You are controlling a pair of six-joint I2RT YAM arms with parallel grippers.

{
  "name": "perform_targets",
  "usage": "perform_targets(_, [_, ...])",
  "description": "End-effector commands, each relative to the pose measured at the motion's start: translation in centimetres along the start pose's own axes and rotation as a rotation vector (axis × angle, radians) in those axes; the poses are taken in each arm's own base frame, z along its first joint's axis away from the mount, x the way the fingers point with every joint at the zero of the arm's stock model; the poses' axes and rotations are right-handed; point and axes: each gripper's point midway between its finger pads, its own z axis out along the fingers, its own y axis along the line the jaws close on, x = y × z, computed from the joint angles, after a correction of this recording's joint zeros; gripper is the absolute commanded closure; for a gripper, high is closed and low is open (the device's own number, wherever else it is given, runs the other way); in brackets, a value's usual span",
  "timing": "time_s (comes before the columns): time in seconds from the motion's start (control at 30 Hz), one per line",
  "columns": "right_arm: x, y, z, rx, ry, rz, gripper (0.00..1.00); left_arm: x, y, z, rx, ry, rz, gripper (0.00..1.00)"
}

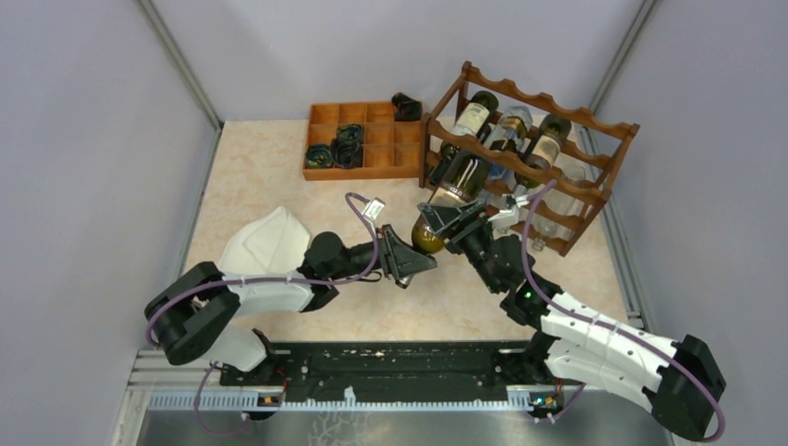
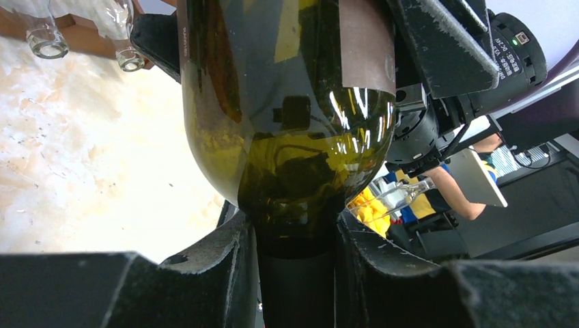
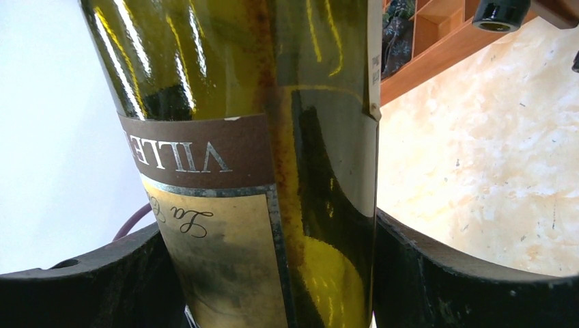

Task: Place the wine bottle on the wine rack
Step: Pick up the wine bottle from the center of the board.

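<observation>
The wine bottle (image 1: 457,182) is dark green glass with a brown and cream label. It lies slanted in the air, its base toward the wine rack (image 1: 609,153) and its neck toward the near left. My left gripper (image 1: 415,253) is shut on the dark neck just below the shoulder. In the left wrist view the wine bottle (image 2: 287,102) narrows between my left gripper's (image 2: 295,273) fingers (image 2: 218,273). My right gripper (image 1: 455,219) is shut across the labelled body. The right wrist view shows the wine bottle (image 3: 259,102) filling my right gripper (image 3: 273,273).
The rack's upper tier holds a dark bottle (image 1: 476,113), a clear bottle (image 1: 511,125) and another dark bottle (image 1: 548,137). A flat orange-brown compartment tray (image 1: 364,172) with black items stands left of the rack. Grey walls close in both sides.
</observation>
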Motion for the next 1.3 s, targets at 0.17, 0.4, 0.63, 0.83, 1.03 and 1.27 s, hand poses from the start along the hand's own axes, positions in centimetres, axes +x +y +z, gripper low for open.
perform_targets(0.17, [-5.0,6.8,-1.5,-0.187,-0.148,0.038,0.02,-1.6,-2.7,-1.2,0.107,-0.096,0.061,1.00])
perform_targets(0.4, [-5.3,5.6,-1.9,-0.092,-0.135,-0.058,0.02,-3.1,-2.9,-2.2,0.090,-0.153,0.064,1.00])
perform_targets(0.63, [-6.8,5.5,-4.6,-0.053,-0.116,-0.301,0.02,-3.4,-0.9,-4.0,0.006,-0.129,0.041,1.00])
perform_targets(0.83, [-10.8,7.9,-8.3,-0.112,-0.215,-0.487,0.02,-1.9,0.3,-4.3,-0.067,-0.013,0.077,1.00])
perform_targets(1.03, [-15.5,9.9,-9.9,-0.005,-0.319,-0.636,0.02,-0.5,-1.2,-4.3,-0.018,0.114,0.106,1.00])
perform_targets(1.27, [-20.4,13.0,-10.6,0.112,-0.460,-0.686,0.02,1.1,-3.1,-3.3,0.026,0.205,0.125,1.00])
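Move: The left hand grips the wine bottle's neck; the bottle's middle lies about 11 cm ahead, 6 right and slightly above. The right hand clasps the body, its middle some 3 cm ahead and 2 right. From the right hand, the rack's middle is about 16 cm ahead, 22 right and 12 lower; the wooden tray, 20 ahead, 17 left and 26 below. Right hand releases the body, rising about 18 cm, 15 rightward; left, keeping the neck, eases left and down. ##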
